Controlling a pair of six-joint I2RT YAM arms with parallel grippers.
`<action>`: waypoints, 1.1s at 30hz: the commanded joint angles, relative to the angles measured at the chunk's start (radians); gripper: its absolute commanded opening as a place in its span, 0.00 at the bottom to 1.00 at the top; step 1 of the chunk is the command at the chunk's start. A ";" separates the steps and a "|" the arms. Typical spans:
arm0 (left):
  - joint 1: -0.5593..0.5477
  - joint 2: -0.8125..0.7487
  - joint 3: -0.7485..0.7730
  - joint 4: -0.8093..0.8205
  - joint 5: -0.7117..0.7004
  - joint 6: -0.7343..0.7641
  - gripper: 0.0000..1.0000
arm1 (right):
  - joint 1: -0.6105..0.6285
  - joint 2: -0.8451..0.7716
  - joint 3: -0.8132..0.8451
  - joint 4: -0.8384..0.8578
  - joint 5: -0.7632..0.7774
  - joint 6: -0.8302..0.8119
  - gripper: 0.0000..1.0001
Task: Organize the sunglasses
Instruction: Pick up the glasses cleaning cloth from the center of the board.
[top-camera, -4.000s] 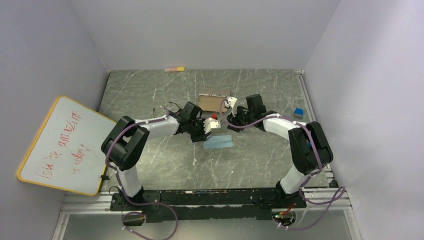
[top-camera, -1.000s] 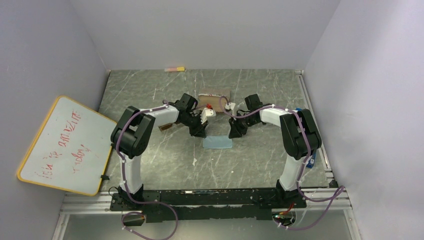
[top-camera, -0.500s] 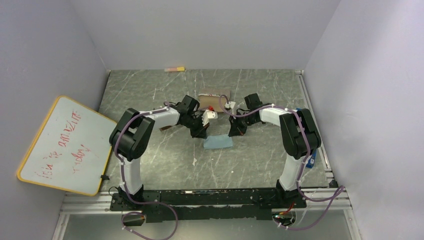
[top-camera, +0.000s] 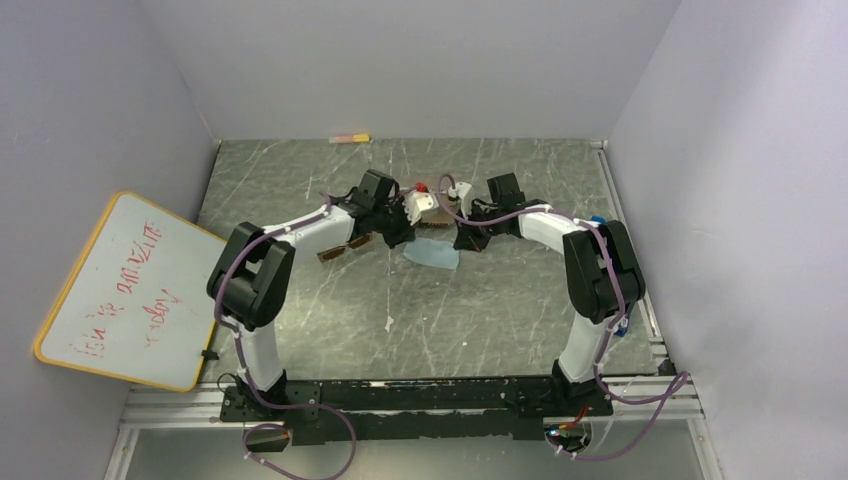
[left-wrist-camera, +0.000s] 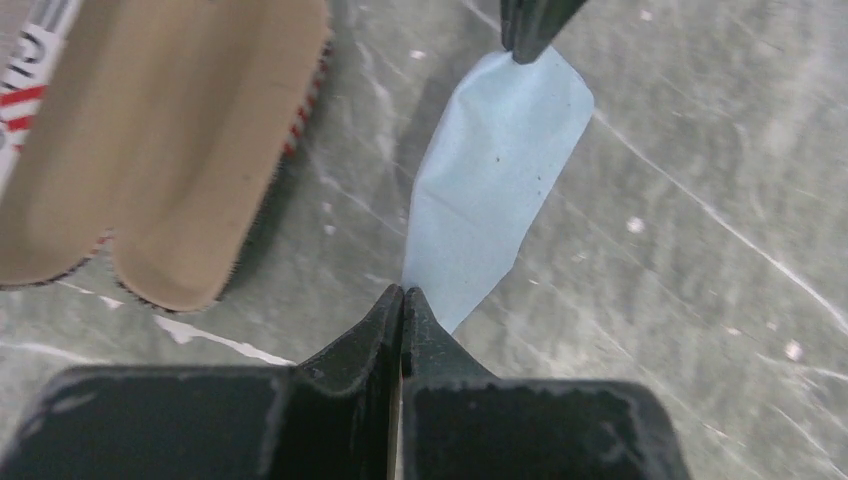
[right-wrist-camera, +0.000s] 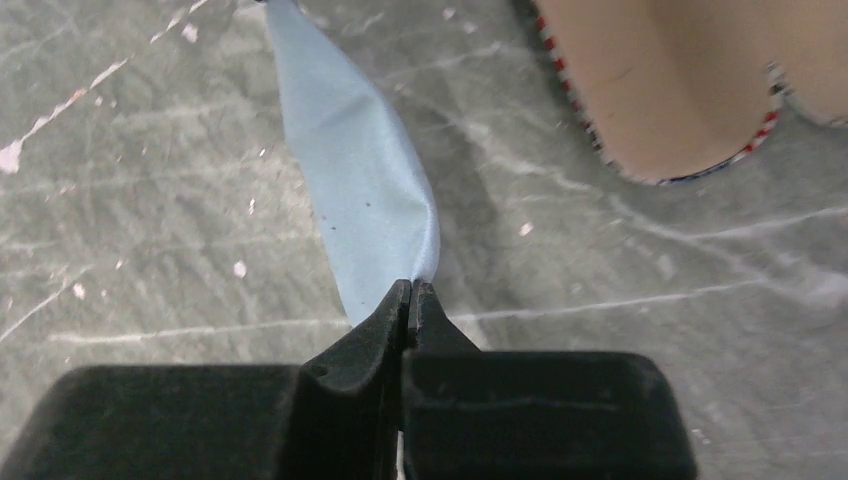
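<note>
A pair of sunglasses (top-camera: 343, 249) with brown lenses lies on the table beside my left forearm. A light-blue cloth (top-camera: 432, 252) hangs stretched between my two grippers, above the table. My left gripper (left-wrist-camera: 402, 292) is shut on one corner of the cloth (left-wrist-camera: 495, 190). My right gripper (right-wrist-camera: 411, 288) is shut on the opposite corner of the cloth (right-wrist-camera: 360, 180). In the top view my left gripper (top-camera: 400, 232) and right gripper (top-camera: 462, 238) are close together mid-table. An open case (left-wrist-camera: 160, 150) with a tan lining lies just behind the cloth and also shows as the case (right-wrist-camera: 680, 80) in the right wrist view.
A whiteboard (top-camera: 130, 290) with a yellow rim leans at the left wall. A small pink and yellow object (top-camera: 349, 137) lies at the back wall. A blue object (top-camera: 597, 220) sits by the right arm's elbow.
The cloth lay flat on the table nearer the front. Both grippers have shut on its corners and carried it up and back towards the case.
</note>
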 joint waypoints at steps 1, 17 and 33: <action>-0.004 0.054 0.072 0.016 -0.105 -0.019 0.05 | 0.010 0.028 0.070 0.103 0.060 0.068 0.00; 0.006 0.117 0.184 0.007 -0.275 0.017 0.05 | 0.033 0.120 0.173 0.166 0.144 0.123 0.00; 0.016 0.192 0.259 0.008 -0.310 0.010 0.05 | 0.043 0.124 0.194 0.230 0.235 0.158 0.00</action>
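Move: Both my hands already hold the cleaning cloth, one by each far corner. From my left hand, the open case's near tray is about 11 cm ahead, 5 cm to the right and 5 cm below, with the case lid some 6 cm farther out than the tray. The brown sunglasses lie roughly 11 cm left of that hand, about level. From my right hand, the tray is about 11 cm ahead, 6 cm left and 2 cm below. With both grippers still pinched shut on the corners, I carry the cloth forward about 8 cm to the near rim of the open case, both hands easing slightly left. My left hand dips, rises and dips again to finish a little lower, turning some 10 degrees counter-clockwise; my right stays near its height and turns about as far clockwise. ##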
